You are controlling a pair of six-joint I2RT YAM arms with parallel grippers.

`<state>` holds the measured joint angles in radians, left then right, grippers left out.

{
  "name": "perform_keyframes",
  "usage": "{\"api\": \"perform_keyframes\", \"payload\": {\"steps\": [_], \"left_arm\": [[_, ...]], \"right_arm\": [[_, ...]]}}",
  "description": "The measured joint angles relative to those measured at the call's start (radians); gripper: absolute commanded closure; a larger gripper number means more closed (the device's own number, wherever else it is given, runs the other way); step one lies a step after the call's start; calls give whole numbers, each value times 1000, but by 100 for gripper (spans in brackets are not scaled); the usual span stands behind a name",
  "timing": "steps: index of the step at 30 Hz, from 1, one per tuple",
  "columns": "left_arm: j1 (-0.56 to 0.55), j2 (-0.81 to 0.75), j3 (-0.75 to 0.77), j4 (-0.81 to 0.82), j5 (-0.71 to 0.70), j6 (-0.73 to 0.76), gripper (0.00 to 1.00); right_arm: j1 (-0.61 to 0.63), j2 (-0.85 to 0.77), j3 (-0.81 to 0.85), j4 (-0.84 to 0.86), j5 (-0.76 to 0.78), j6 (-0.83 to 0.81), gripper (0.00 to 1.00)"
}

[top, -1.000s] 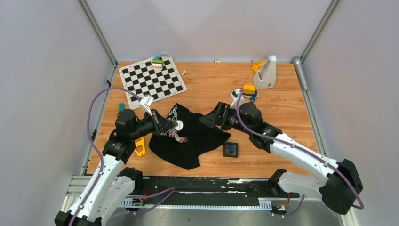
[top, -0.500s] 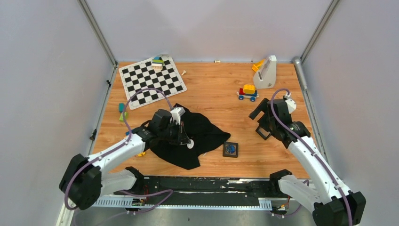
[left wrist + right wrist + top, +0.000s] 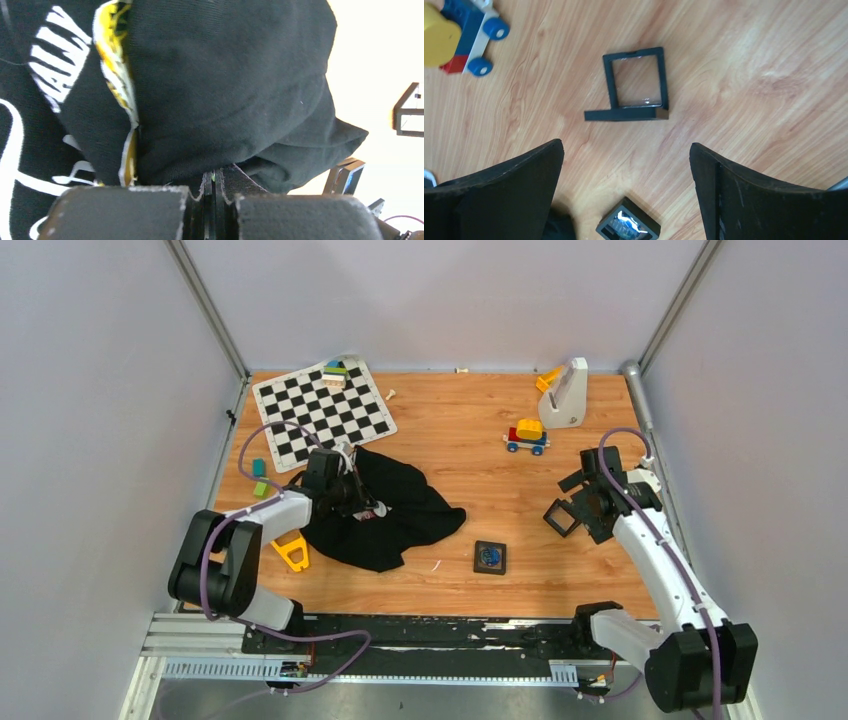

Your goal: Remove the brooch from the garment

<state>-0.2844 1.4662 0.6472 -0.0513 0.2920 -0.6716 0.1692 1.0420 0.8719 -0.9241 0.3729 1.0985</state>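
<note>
The black garment (image 3: 385,520) with a printed design lies crumpled left of the table's centre. It fills the left wrist view (image 3: 210,90). My left gripper (image 3: 362,506) rests on its left part, jaws shut together (image 3: 212,176) with the tips under a fold of cloth. A small blue disc, the brooch (image 3: 489,557), sits in a black square tray right of the garment. It also shows in the right wrist view (image 3: 628,226). My right gripper (image 3: 574,504) hovers at the right, wide open and empty (image 3: 625,150).
An empty black square frame (image 3: 560,519) stands on the wood just ahead of my right gripper (image 3: 636,82). A toy car (image 3: 527,436), a white stand (image 3: 566,392), a checkerboard mat (image 3: 322,410) and a yellow piece (image 3: 292,553) lie around.
My left arm swung back to the garment's left part and the cloth shifted left with it. My right arm pulled away from the garment to the right side of the table.
</note>
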Motion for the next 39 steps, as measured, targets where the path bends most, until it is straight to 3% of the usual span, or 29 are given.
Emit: {"api": "perform_keyframes", "payload": {"steps": [5, 10, 16, 22, 30, 35, 39], "left_arm": [[0, -18, -10, 90, 59, 53, 100], [-38, -152, -97, 185, 130, 98, 100], [-101, -341, -169, 278, 171, 129, 100], [-109, -391, -190, 312, 172, 139, 100], [-109, -385, -190, 312, 174, 140, 100], [-109, -381, -190, 313, 175, 140, 100], [-109, -371, -190, 314, 175, 141, 100]], "right_arm": [[-64, 47, 0, -6, -3, 33, 0], [-90, 106, 0, 15, -50, 44, 0], [-94, 223, 35, 115, -90, -171, 0], [-94, 280, 53, 153, -102, -283, 0], [-91, 333, 53, 160, -114, -314, 10], [-87, 338, 51, 161, -119, -316, 23], [-83, 338, 43, 165, -128, -315, 26]]}}
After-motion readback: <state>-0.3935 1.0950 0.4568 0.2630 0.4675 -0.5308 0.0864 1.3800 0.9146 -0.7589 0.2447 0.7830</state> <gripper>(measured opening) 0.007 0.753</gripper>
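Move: Some 4 cm ahead of the right gripper and 9 cm below stands the open black case, about 1 cm to the gripper's right. The brooch case with the blue brooch lies about 17 cm left and 6 cm back, 11 cm below; the toy train is roughly 24 cm ahead and 9 cm left. The left gripper already holds the white round brooch, low in the garment; the open case lies some 47 cm to its right and 2 cm back. Sink the open right gripper about 6 cm while easing it forward over the open case, turning it a little counter-clockwise and tipping the fingers more steeply down, then start closing by a quarter across the upright lid's two side edges. Meanwhile lift the left gripper about 10 cm clear of the garment, drawing it right towards the case and slightly back, its fingers levelling some 30 degrees and keeping their pinch on the white brooch; then hold there. ##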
